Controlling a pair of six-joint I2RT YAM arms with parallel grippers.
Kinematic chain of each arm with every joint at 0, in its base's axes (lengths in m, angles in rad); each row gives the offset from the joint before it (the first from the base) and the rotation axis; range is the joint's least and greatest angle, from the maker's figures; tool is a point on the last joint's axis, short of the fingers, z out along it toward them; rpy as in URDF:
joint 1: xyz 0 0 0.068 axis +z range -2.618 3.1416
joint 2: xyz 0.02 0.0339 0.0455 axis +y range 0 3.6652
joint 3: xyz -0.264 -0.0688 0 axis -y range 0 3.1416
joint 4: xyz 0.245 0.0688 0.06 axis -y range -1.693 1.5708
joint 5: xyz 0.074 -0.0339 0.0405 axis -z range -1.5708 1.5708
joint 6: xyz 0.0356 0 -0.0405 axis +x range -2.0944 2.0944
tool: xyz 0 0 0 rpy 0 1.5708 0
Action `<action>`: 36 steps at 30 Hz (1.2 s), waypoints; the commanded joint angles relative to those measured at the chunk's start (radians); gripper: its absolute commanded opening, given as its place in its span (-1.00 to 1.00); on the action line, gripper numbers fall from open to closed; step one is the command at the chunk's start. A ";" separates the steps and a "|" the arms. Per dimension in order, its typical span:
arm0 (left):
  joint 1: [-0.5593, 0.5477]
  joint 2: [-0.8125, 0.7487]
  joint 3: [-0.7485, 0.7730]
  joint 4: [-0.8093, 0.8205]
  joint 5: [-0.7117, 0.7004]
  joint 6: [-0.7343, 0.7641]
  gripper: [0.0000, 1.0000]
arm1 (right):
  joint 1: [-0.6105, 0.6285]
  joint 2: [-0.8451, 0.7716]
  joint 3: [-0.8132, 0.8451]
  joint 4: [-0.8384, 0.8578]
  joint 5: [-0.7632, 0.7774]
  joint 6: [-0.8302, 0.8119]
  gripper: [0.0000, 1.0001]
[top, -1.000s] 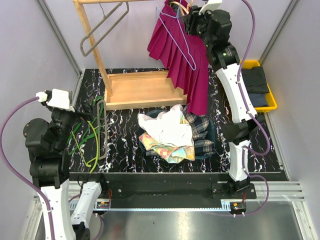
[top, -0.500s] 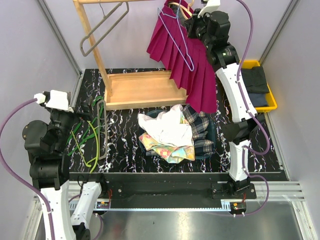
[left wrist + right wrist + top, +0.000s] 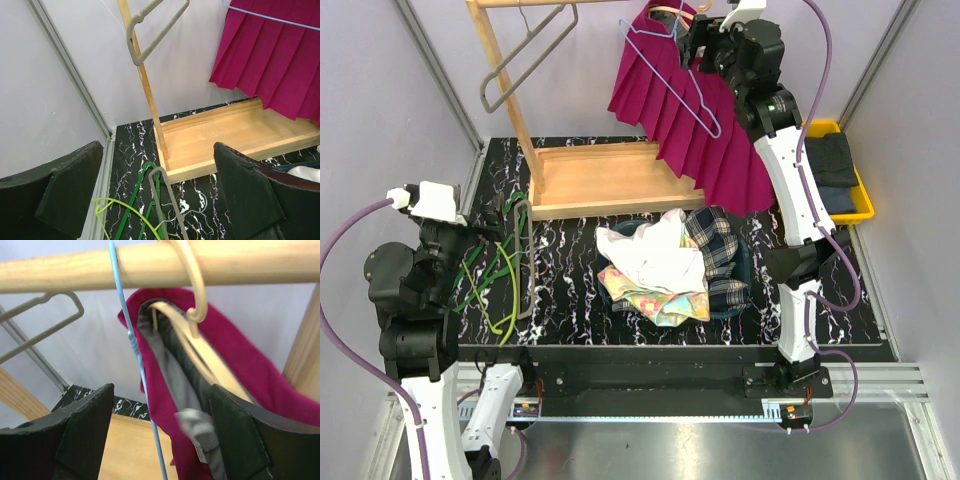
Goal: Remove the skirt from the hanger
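Note:
The magenta pleated skirt hangs from a cream hanger on the wooden rail, its hem swung out to the right. My right gripper is up at the rail beside the waistband. In the right wrist view its fingers stand wide apart, open, with the skirt's waistband and its grey lining between them, and the cream hanger hooked over the rail. A thin blue hanger hangs in front of the skirt's left half. My left gripper sits high at the left, open and holding nothing.
A grey hanger hangs on the rail at the left. The rack's wooden base lies under the skirt. A basket of mixed clothes stands mid-table, green hangers lie at the left, and a yellow bin holds dark clothes at the right.
The right gripper closed at the skirt's top and has now opened wide. The skirt's hem has swung out to the right and higher. The left arm has barely moved.

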 commanded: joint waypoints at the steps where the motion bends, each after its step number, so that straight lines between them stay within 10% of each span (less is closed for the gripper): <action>1: 0.006 -0.020 -0.006 0.069 -0.019 0.010 0.98 | -0.004 -0.056 0.050 0.040 0.066 -0.039 0.70; 19: 0.004 -0.045 -0.048 0.069 -0.017 0.010 0.98 | -0.059 -0.151 -0.048 0.123 0.204 -0.135 0.74; 36: 0.004 -0.045 -0.057 0.075 -0.019 0.007 0.98 | -0.093 -0.103 -0.120 0.103 0.005 -0.008 0.72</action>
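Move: Just right of the right hand, about 7 cm off and some 2 cm ahead and 2 cm lower, sits the skirt's waistband at the near end of its wooden hanger. The rack's rail runs about 5 cm ahead and 9 cm above this hand; its right post stands some 7 cm ahead and 10 cm right. The blue hanger hangs about 5 cm left, level in reach, 8 cm lower. From the left hand, that waistband end is roughly 35 cm ahead, 44 cm right and 3 cm above. Swinging round to the near end of the skirt's hanger, the open right hand backs off about 2 cm while rising some 6 cm, and sweeps right, then sinks about 4 cm and eases forward, ending some 7 cm right of its start. The wrist turns clockwise and finishes about 10 degrees round, the waistband between the spread fingers in view; contact can't be made out. ##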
